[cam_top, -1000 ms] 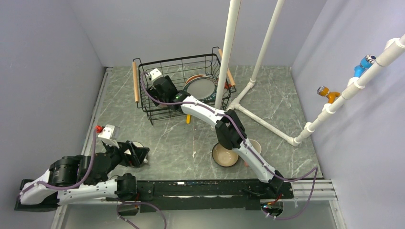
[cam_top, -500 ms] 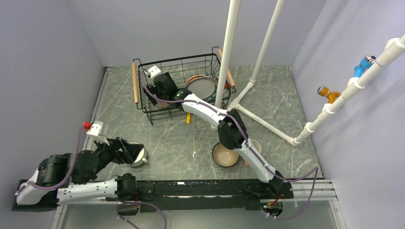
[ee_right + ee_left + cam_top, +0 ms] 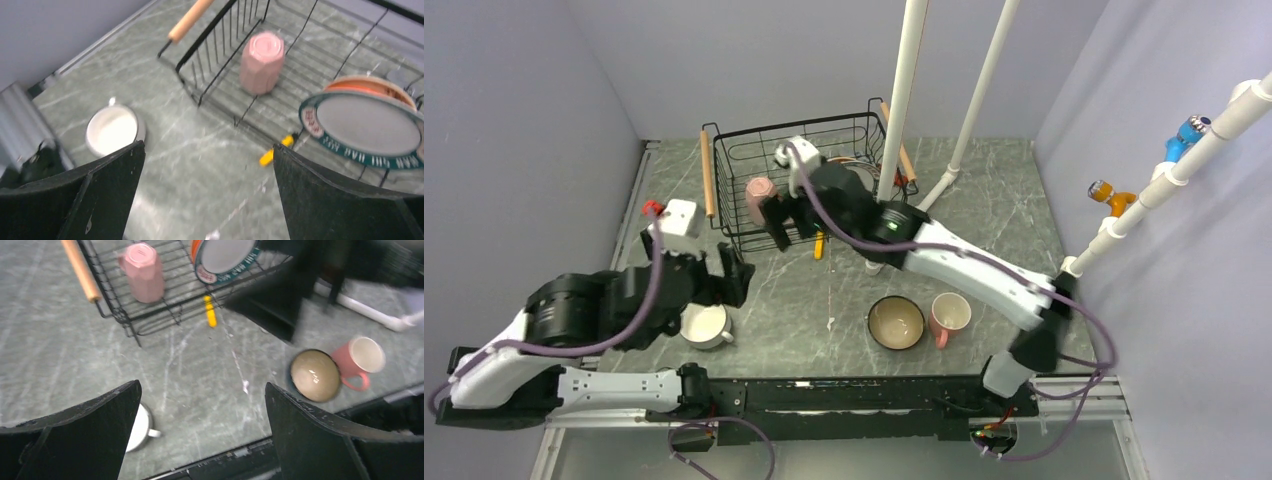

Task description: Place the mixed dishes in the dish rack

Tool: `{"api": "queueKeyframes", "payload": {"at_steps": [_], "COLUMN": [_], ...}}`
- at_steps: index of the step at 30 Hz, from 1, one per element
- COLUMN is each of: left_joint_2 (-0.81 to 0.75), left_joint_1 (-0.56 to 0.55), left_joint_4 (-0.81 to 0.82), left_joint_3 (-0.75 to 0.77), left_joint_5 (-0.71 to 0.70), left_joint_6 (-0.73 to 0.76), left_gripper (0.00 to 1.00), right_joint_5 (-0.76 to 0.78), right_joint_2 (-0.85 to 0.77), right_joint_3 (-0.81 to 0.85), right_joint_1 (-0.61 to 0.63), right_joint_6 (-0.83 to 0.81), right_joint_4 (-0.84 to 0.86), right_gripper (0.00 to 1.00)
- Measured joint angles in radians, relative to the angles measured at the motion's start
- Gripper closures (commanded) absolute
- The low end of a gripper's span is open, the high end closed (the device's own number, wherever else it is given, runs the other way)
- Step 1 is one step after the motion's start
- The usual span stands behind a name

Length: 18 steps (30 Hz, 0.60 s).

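Note:
The dish rack (image 3: 794, 127) stands at the back of the table. A pink mug (image 3: 759, 200) sits upside down in its left part. The patterned-rim plate (image 3: 367, 125) leans on edge in the rack, with the cream dish with an orange-red underside (image 3: 370, 82) behind it. My right gripper (image 3: 789, 232) hangs open and empty over the rack's front edge. On the table lie the white cup (image 3: 706, 325), the tan-inside bowl (image 3: 896, 322) and a second pink mug (image 3: 951, 313). My left gripper (image 3: 736, 278) is open and empty, high above and behind the white cup.
A yellow tool (image 3: 820, 245) lies on the table just in front of the rack. White pipe posts (image 3: 902, 100) rise beside the rack's right end, with pipe feet running across the table to the right. Grey walls close in both sides.
My right gripper has opened and drawn back out of the rack, leaving the pink mug upside down inside. My left arm has lifted and swung off the white cup toward the rack.

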Motion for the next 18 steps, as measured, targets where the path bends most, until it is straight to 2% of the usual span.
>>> {"api": "queueKeyframes", "payload": {"at_steps": [3, 6, 8, 13, 18], "left_joint_2": [0.085, 0.146, 0.196, 0.438, 0.718], "left_joint_1": [0.157, 0.467, 0.593, 0.769, 0.912], "left_joint_4": [0.066, 0.172, 0.220, 0.304, 0.386], "left_joint_3": [0.031, 0.015, 0.014, 0.110, 0.189], "left_joint_5": [0.060, 0.266, 0.364, 0.528, 0.622], "left_joint_6": [0.119, 0.250, 0.311, 0.423, 0.493], "left_gripper": [0.01, 0.01, 0.01, 0.01, 0.01], "right_joint_5": [-0.006, 0.028, 0.063, 0.161, 0.203], "right_joint_2": [-0.219, -0.386, -0.473, -0.719, -0.904], "right_joint_3": [-0.212, -0.411, -0.524, -0.741, -0.814], "right_joint_1": [0.027, 0.009, -0.004, -0.040, -0.109], "right_joint_6": [0.024, 0.052, 0.076, 0.142, 0.187], "right_joint_4": [0.006, -0.010, -0.027, -0.093, -0.132], "right_gripper": [0.00, 0.00, 0.00, 0.00, 0.00]}}
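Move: Out over the rack's left end, the upturned racked mug lies about 33 cm ahead of the left hand, barely 1 cm to its left and 25 cm below; the plates stand some 19 cm right of that mug and 3 cm farther out. The white mug is 7 cm ahead of the left hand, 13 cm left. From the right hand, the bowl lies 8 cm back, 22 cm right and 28 cm below; the pink mug 7 cm back, 33 cm right; the pipe foot 5 cm ahead, 18 cm right. Swapping places over the rack, the open left hand drives forward about 22 cm towards the racked mug, sinking some 8 cm, mostly late, as it rolls and tips its fingers down about 15 degrees. The right hand, open and empty, sweeps some 24 cm to the right and 8 cm back towards the bowl, turning clockwise about 20 degrees. Neither shuts its fingers. ##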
